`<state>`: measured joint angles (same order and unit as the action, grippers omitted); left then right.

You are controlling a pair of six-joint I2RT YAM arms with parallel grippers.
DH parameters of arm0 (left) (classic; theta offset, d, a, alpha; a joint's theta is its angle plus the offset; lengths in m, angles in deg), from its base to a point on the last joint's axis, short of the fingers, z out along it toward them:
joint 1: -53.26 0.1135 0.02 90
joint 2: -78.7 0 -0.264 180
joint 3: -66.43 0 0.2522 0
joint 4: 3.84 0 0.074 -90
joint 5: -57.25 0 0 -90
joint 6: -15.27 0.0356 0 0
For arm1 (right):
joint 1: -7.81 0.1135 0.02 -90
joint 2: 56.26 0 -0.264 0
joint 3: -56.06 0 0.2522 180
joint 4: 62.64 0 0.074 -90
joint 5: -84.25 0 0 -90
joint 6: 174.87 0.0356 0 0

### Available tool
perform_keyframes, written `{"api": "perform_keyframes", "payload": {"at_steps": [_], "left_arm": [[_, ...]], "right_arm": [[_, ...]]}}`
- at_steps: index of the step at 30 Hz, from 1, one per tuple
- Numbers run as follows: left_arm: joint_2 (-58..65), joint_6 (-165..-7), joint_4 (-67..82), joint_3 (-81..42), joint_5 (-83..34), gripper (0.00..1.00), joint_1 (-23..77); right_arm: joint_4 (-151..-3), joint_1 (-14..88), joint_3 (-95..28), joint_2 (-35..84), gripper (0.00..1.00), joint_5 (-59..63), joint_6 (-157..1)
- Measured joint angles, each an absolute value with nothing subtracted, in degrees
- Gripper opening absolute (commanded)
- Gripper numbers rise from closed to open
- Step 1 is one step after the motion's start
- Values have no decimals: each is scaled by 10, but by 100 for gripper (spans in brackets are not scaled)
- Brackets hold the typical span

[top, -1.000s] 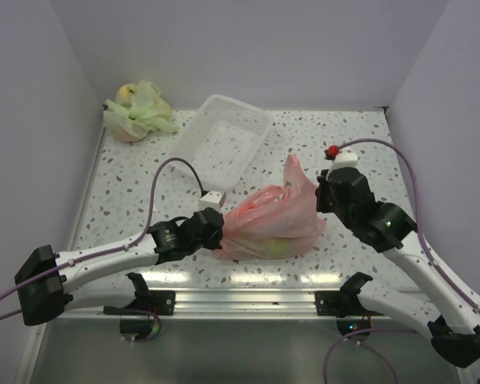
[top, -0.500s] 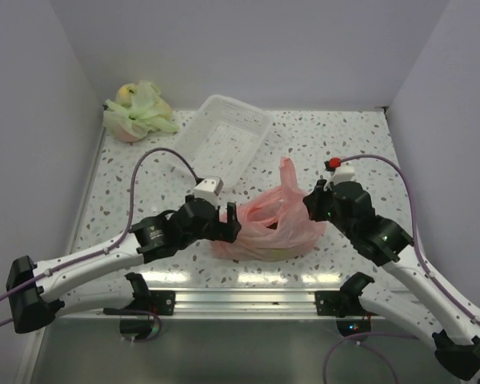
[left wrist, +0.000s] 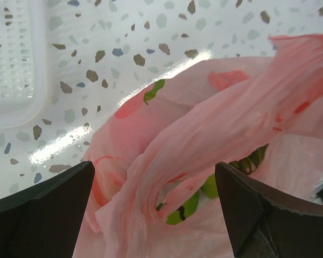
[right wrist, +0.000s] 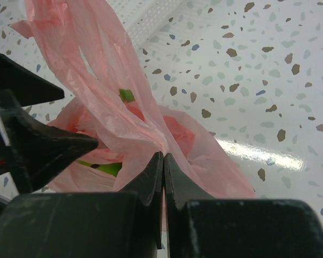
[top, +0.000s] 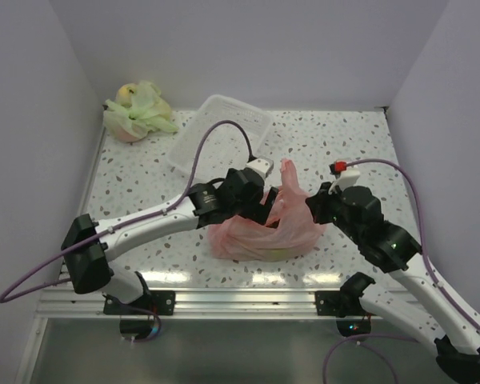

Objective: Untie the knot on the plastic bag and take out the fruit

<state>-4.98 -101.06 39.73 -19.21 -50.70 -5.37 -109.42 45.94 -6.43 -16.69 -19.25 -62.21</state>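
The pink plastic bag (top: 260, 232) lies crumpled in the middle of the table, its loose handles (top: 290, 174) standing up. The knot is out of view. My left gripper (top: 264, 202) hangs over the bag's top, open. In the left wrist view its fingers (left wrist: 43, 215) straddle a twisted pink handle band (left wrist: 231, 118), and green fruit (left wrist: 185, 212) shows through the bag's mouth. My right gripper (right wrist: 162, 157) is shut on a pinch of the bag (right wrist: 145, 126) at its right side (top: 316, 210). Green fruit (right wrist: 109, 168) also shows there.
A white basket (top: 224, 132) stands behind the bag, its corner also in the left wrist view (left wrist: 11, 54). A pale green bag (top: 138, 112) with fruit sits in the back left corner. Walls close in the left, back and right.
My left gripper has let go and opened, then swung from the bag's left side to above its top. The right gripper has stayed shut on the bag, which has slumped with its mouth open.
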Motion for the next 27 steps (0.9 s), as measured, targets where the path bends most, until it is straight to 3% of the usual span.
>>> {"api": "perform_keyframes", "payload": {"at_steps": [3, 5, 6, 8, 9, 16, 20, 27], "left_arm": [[-96, -1000, 409, -192, -506, 98, -50], [-116, -1002, 410, -192, -513, 85, -42], [-121, -1006, 409, -192, -519, 69, -35], [-123, -1016, 409, -193, -529, 53, -15], [-123, -1021, 410, -197, -536, 40, -1], [-86, -1071, 415, -254, -616, 8, 97], [-3, -1118, 405, -246, -645, 0, 102], [159, -1188, 350, -118, -625, 1, 93]], "right_arm": [[-1095, 459, -62, -170, 0, -192, -624], [-1095, 459, -61, -170, 0, -193, -625], [-1096, 459, -61, -170, 0, -193, -625], [-1096, 459, -61, -171, 0, -201, -627], [-1098, 459, -61, -170, 0, -210, -629], [-1147, 459, -113, -136, 0, -369, -617], [-1141, 459, -157, -108, 0, -425, -593], [-1101, 459, -159, -116, 0, -407, -583]]}}
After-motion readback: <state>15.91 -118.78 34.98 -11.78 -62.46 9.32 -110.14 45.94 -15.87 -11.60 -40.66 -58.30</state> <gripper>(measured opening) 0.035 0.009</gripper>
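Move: The left hand is open over the pink bag, whose loose strand of plastic runs about 4 cm below its pads, some 3 cm ahead and 1 cm left. The fruit in the bag's opening lies roughly 9 cm down, 1 cm ahead and 3 cm right; the white basket is about 19 cm ahead, 13 cm left and 15 cm down. From the right hand, already gripping the bag, that strand is about 10 cm left, 2 cm ahead and 8 cm below. Down about 5 cm into the loose plastic, then forward and left in a scoop, the left hand shuts and pinches the bag, keeps going left and rises some 15 cm, drawing back a little at the end and turning about 30 degrees counter-clockwise. The right hand keeps its pinch and pulls right, then up and forward, turning clockwise. ##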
